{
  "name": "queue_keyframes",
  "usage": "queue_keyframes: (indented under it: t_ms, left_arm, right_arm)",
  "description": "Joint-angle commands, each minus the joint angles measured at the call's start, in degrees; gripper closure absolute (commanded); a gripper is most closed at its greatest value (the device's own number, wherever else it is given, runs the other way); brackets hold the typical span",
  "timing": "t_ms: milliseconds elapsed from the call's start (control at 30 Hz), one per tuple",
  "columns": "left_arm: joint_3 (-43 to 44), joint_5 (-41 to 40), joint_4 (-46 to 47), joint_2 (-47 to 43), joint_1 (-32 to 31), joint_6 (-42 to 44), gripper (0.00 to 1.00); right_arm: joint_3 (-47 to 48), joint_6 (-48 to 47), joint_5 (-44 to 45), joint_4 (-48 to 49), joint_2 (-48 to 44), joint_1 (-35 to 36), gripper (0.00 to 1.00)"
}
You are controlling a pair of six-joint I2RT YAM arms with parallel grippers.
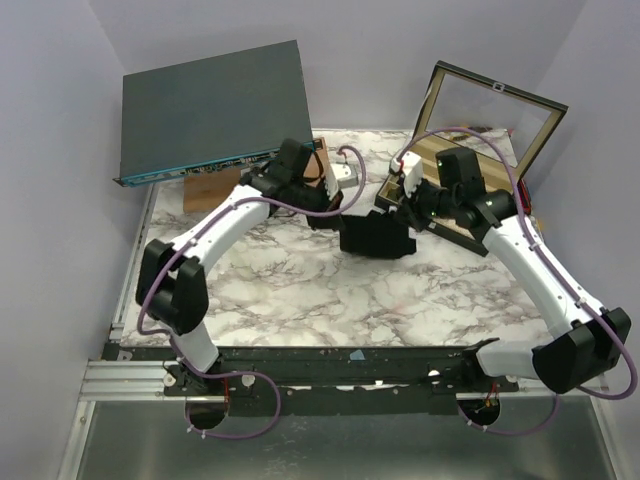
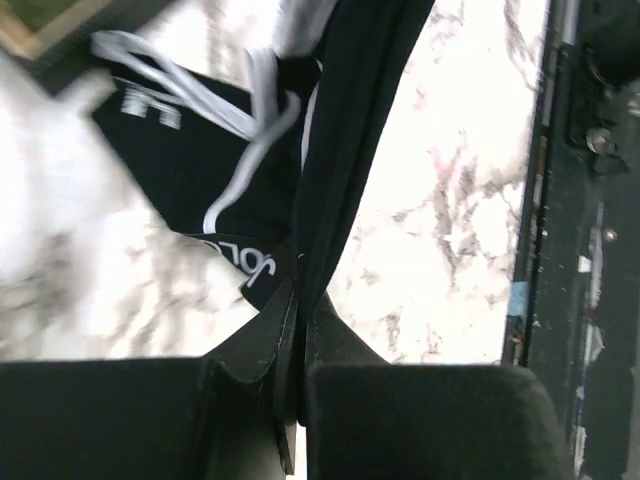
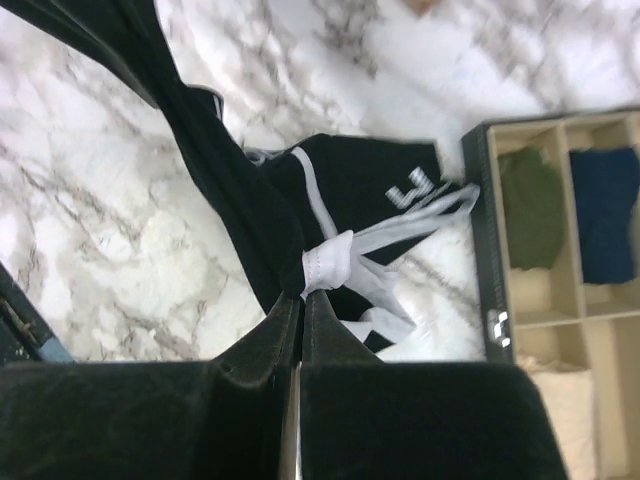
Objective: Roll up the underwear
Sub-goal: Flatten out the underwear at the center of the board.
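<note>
The underwear (image 1: 378,236) is black with white waistband trim and a white logo. It hangs stretched between my two grippers just above the marble table (image 1: 300,290). My left gripper (image 1: 340,207) is shut on one black edge, and in the left wrist view the underwear (image 2: 200,170) runs taut out of the left gripper (image 2: 300,292). My right gripper (image 1: 402,207) is shut on the other side. There the right gripper (image 3: 303,293) pinches a bunched bit of white waistband, and the rest of the underwear (image 3: 365,180) sags toward the table.
An open wooden box (image 1: 478,238) with a raised lid (image 1: 500,115) stands at the back right. Its compartments (image 3: 487,230) hold a green roll (image 3: 530,205) and a dark blue roll (image 3: 605,212). A dark grey panel (image 1: 215,110) leans at the back left. A black rail (image 1: 350,362) runs along the near edge.
</note>
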Motion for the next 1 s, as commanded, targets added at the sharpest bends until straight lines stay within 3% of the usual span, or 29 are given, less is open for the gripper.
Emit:
queue_keyframes:
  t_ms: [0, 167, 367, 500, 600, 767, 967]
  left_arm:
    - [8.8, -10.8, -10.7, -8.1, 0.5, 2.1, 1.00]
    - [13.0, -13.1, -17.5, -11.1, 0.1, 2.4, 1.00]
    - [6.5, -17.7, -19.0, -15.7, -3.2, 3.2, 1.00]
    - [4.8, -20.7, -19.1, -18.3, -3.4, 1.9, 1.00]
    - [6.1, -25.5, -18.7, -18.9, -3.3, 0.9, 1.00]
    - [13.5, -34.8, -17.1, -15.5, -3.2, 0.0, 1.00]
    - [32.4, -41.5, -20.3, -4.4, -1.7, 1.7, 1.00]
  right_arm:
    - [8.1, -2.6, -1.9, 0.9, 2.2, -0.1, 0.99]
    - [9.1, -5.4, -9.0, -2.5, 1.9, -0.1, 0.99]
    - [4.8, -5.7, -13.7, -3.4, -3.1, 0.0, 0.99]
    - [4.8, -4.2, -10.8, -2.0, -5.8, 0.0, 0.99]
    - [5.3, 0.3, -3.7, 3.0, -7.0, 0.1, 0.99]
    - [7.9, 3.0, 7.2, 9.3, -4.0, 0.1, 0.99]
    - [16.1, 1.0, 11.3, 13.8, 4.3, 0.1, 0.99]
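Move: The underwear is gripped at both hands, its body sagging between them, its middle about 9 cm right, 4 cm back and 8 cm below the left hand. The board's centre, where it is to go, lies some 5 cm back, 2 cm right and 17 cm below the left hand, and from the right hand 3 cm back, 12 cm left and 20 cm below. The sock organiser is roughly 10 cm ahead, 14 cm right and 19 cm below the right hand. Up first, and fast: both hands snatch the underwear off its low sag, the left by about 12 cm and the right by half that, then swing back towards the base while the left dips, and finally sweep forward and up again. The left also eases leftward, widening the stretch, as its wrist turns some 30 degrees; both grippers stay shut on the cloth. ##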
